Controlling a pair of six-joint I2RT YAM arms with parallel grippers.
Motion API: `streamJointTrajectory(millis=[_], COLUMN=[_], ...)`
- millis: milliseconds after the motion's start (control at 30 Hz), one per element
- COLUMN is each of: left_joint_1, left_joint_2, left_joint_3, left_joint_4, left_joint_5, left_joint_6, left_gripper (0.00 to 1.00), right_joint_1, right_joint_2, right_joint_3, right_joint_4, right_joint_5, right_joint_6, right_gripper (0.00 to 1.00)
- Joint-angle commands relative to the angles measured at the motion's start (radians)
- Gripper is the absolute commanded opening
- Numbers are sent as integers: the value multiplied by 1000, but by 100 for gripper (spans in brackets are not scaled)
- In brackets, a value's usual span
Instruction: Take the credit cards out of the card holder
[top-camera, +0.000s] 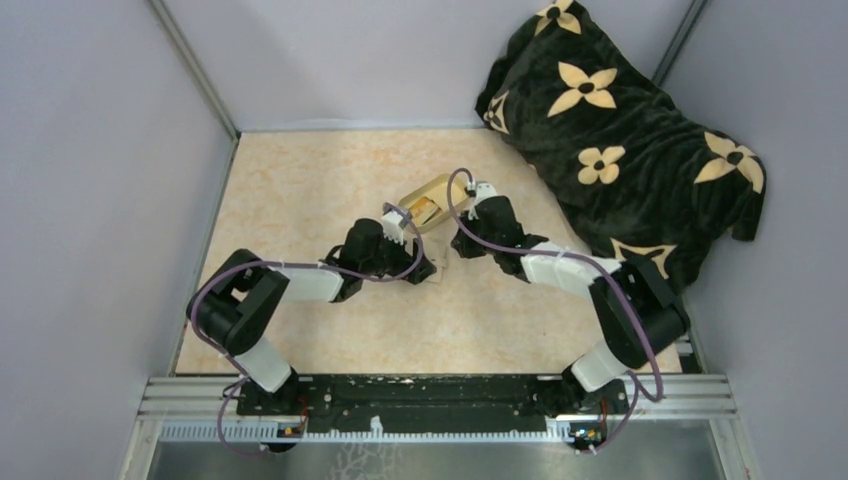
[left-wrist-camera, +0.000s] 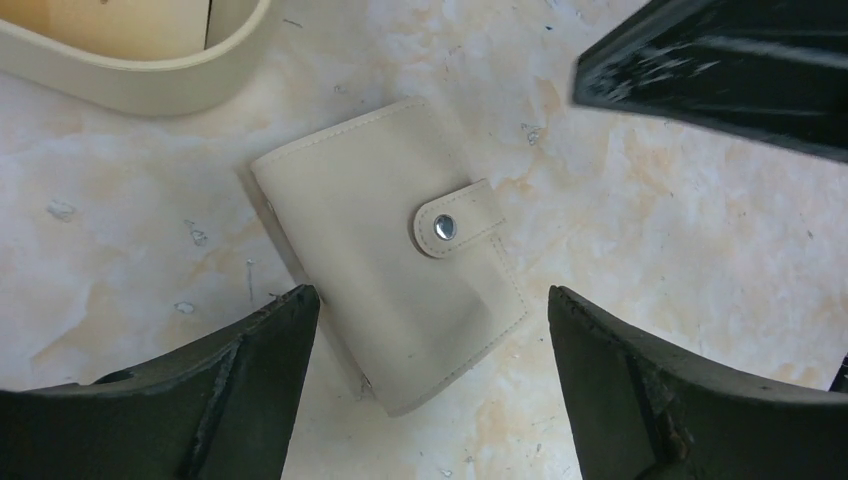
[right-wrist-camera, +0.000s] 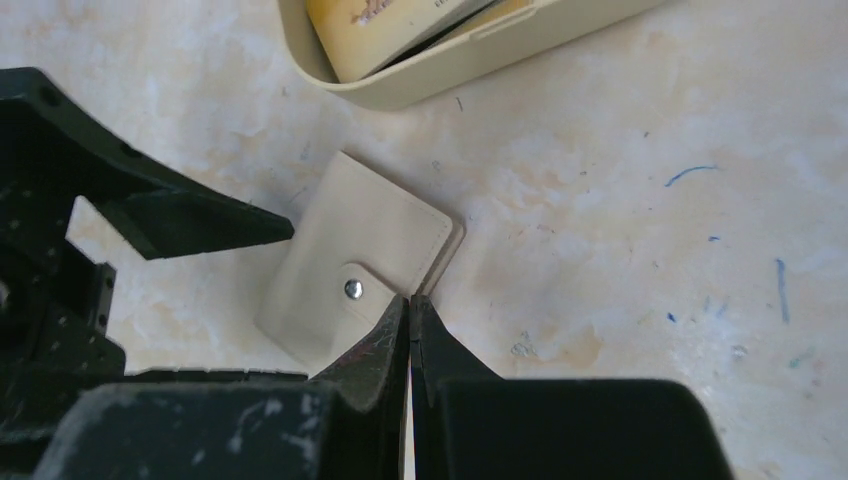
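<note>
The card holder lies closed on the table, tan side up, its little tab snapped down. My left gripper is open, one finger on each side of the holder's near end. My right gripper is shut, its tips at the holder's edge beside the tab, with nothing visibly between them. In the top view the left gripper covers part of the holder at mid-table, and the right is just to the holder's right. The credit cards are hidden.
An oval cream-yellow dish stands just behind the holder, and its wall shows in both wrist views, with a yellowish flat item inside. A black blanket with cream flowers fills the back right corner.
</note>
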Motion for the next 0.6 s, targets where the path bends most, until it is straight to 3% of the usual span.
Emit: streamJointTrajectory(millis=[0,67,100,133,167,200,367,567], left_joint_1=[0,8,15,26,39,53,78,52], left_joint_2=[-92,-145,-166,-182,-197,-206,-191,-159], left_joint_3=[2,10,12,13,11,8,13,-10], left_joint_4=[-29,-93,-109,-117,-119,-116,-130,-112], left_joint_5=[-16,-82,-97,-107,-118,-126,-181,-263], left_joint_6=[14,36,40,39,26,2,-136,-357], left_gripper=[91,92,93,94,94,94,91,86], right_joint_1=[30,48,45,43,37,24,30,67], right_joint_2=[-244,-318,-335,-340,-333,-310,-118,-77], right_joint_3=[-49,-51,-49,-46,-50,-48,117,155], right_joint_4=[74,49,34,10,4,2,-181,-184], right_joint_5=[95,166,192,221,221,181,71,79], right_joint_6=[-129,-185,-181,-174,-176,-183,-247,-356], right_gripper=[0,0,13,46,70,76,73,75])
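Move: The card holder lies flat between the hands: about 2 cm ahead, 1 cm to the right and 3 cm below the left hand, with its spine by one open finger. From the right hand, whose shut fingertips are by the strap edge, it is about 4 cm to the left, 1 cm nearer and 4 cm below. The tray stands some 11 cm beyond the holder; its yellow cards lie 9 cm ahead and 6 cm left of the right hand. The left finger comes free of the card holder's spine as the hand lifts some 6 cm, draws off left and forward, then sinks slightly, turning counter-clockwise about 20 degrees with fingers still wide. The right hand rises about 10 cm from the strap side, opening its fingers wide, then comes back down roughly 7 cm towards the holder, its left side rolling down a little. ##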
